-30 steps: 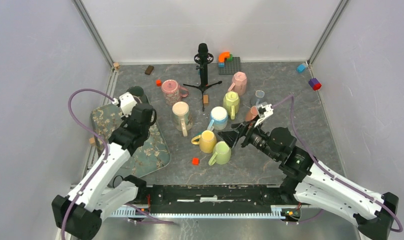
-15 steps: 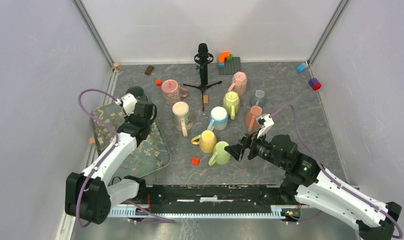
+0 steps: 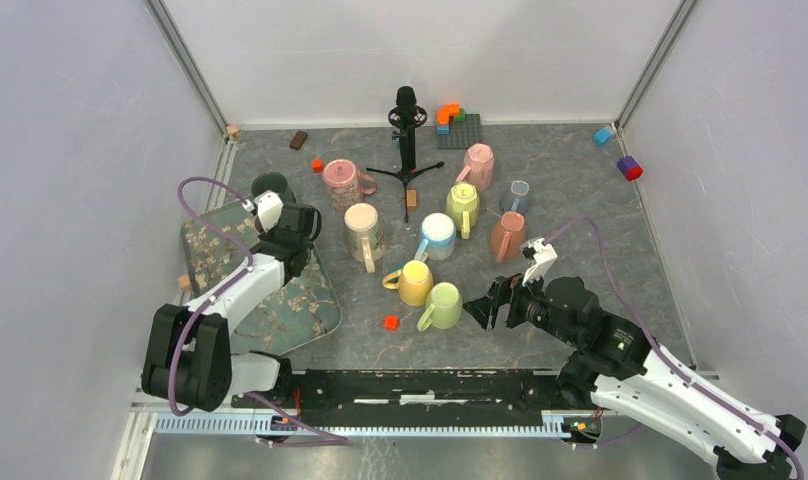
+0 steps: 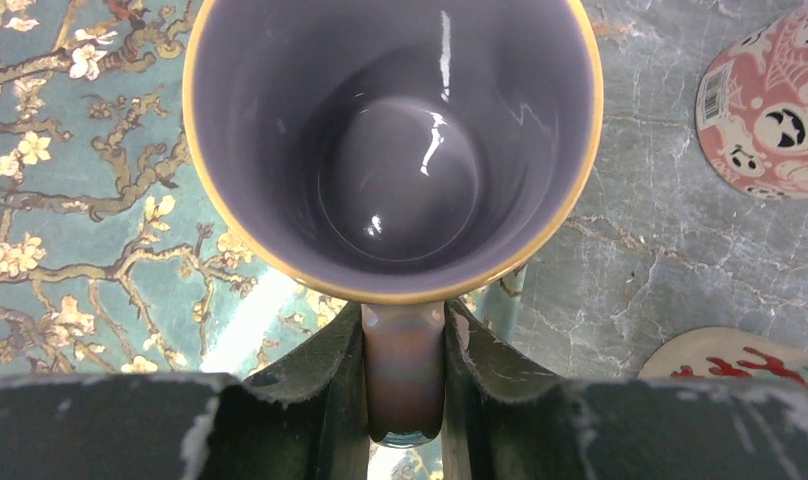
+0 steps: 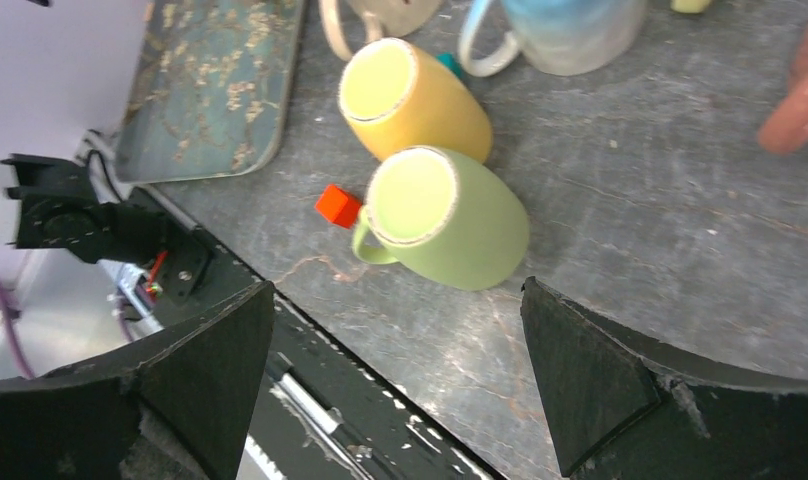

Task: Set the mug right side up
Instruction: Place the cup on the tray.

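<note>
A dark mug [image 4: 390, 150] with a purple inside and a gold rim stands mouth up at the far edge of the tray [image 4: 70, 220]. My left gripper [image 4: 405, 325] is shut on its handle. In the top view the same mug [image 3: 270, 185] sits just beyond my left gripper [image 3: 277, 203]. My right gripper [image 3: 483, 307] hangs open, low over the table, just right of a light green mug [image 3: 442, 305] standing upside down. That green mug [image 5: 445, 220] stands ahead of the open right gripper [image 5: 396, 295], its mouth down on the table.
A yellow mug [image 5: 415, 100] upside down and a red block [image 5: 338, 205] lie by the green one. Several more mugs crowd the middle, among them a salmon mug [image 3: 507, 237] and a pink patterned mug [image 4: 765, 110] bottom up. A black stand [image 3: 407, 130] rises at the back.
My right arm has drawn back from the salmon mug, toward the near edge and the green mug, jaws still wide. My left arm has folded back while its gripper stays on the dark mug's handle.
</note>
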Robot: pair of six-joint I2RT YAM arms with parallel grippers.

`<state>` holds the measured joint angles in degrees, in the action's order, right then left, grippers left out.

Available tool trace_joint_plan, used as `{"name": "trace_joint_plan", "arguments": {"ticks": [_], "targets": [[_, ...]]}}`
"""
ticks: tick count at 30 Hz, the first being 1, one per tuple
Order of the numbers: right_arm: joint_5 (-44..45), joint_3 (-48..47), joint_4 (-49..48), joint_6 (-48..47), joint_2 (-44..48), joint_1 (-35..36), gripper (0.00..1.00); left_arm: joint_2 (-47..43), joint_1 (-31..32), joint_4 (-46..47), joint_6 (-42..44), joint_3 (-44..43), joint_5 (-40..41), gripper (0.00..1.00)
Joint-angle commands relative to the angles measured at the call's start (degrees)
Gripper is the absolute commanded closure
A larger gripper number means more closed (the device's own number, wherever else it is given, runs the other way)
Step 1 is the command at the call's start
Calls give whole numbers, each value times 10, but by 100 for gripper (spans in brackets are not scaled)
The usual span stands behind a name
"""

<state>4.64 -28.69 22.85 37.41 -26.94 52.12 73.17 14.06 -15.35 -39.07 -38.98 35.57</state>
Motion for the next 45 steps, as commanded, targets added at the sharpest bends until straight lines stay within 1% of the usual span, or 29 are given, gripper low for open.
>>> {"name": "trace_joint_plan", "arguments": {"ticks": [1, 6, 11, 13, 15, 16, 20, 23, 27, 32, 36, 38, 42, 43, 45], "targets": [[71, -33, 52, -17, 8, 1, 2, 4, -14, 99, 5, -9, 16, 94], [100, -47, 83, -16, 23, 1, 2, 19, -21, 124, 12, -9, -9, 84], [115, -49, 92, -11, 17, 1, 2, 28, -23, 123, 12, -18, -26, 65], [123, -50, 93, -6, 15, 1, 2, 26, -24, 111, 9, -23, -30, 59], [131, -51, 94, -2, 14, 1, 2, 19, -24, 96, 5, -27, -33, 49], [137, -51, 94, -1, 13, 0, 2, 14, -23, 89, 4, -30, -37, 46], [161, -57, 102, 1, 5, 1, 2, -12, -24, 48, -9, -40, -50, 34], [185, -67, 110, 0, -6, 1, 2, -47, -24, 28, -22, -37, -94, 26], [223, -71, 113, -2, -20, 1, 2, -119, -22, 14, -27, -17, -155, 16], [288, -69, 111, 8, -41, 1, 2, -198, -16, -49, -4, -19, -236, 7], [348, -79, 111, 29, -79, 1, 2, -246, 9, -83, 10, -23, -300, 2], [371, -85, 105, 30, -110, 1, 2, -263, 32, -89, 16, -26, -329, 0], [405, -110, 96, 21, -176, -3, 2, -270, 106, -104, 29, -53, -350, 0], [404, -117, 94, 19, -194, -8, 2, -267, 128, -109, 31, -61, -351, 0], [373, -126, 75, 2, -222, -25, 2, -264, 170, -114, 31, -78, -349, 0]]}}
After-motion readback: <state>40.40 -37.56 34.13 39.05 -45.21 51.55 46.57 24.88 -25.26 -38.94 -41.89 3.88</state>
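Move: The left hand holds the purple-lined mug by its handle. Its spot on the tray is about 5 cm ahead, 4 cm left and 5 cm below, with the dark mug some 11 cm ahead and 3 cm left of the hand and the pink mug 7 cm ahead, 10 cm right. From the open right hand, the coral mug lies about 13 cm ahead, 6 cm right and 12 cm down; the green mug 6 cm left, 1 cm ahead; the blue-white mug 14 cm ahead, 6 cm left. Still pinching the handle, the left hand eases the mug some 2 cm forward at tray level, opens wide and comes free, then rises about 11 cm and swings right and back off the tray, turning clockwise. The open right hand goes right, then forward too, about 11 cm in all, sinking slightly and swivelling some 30 degrees clockwise towards the coral mug, touching nothing. ##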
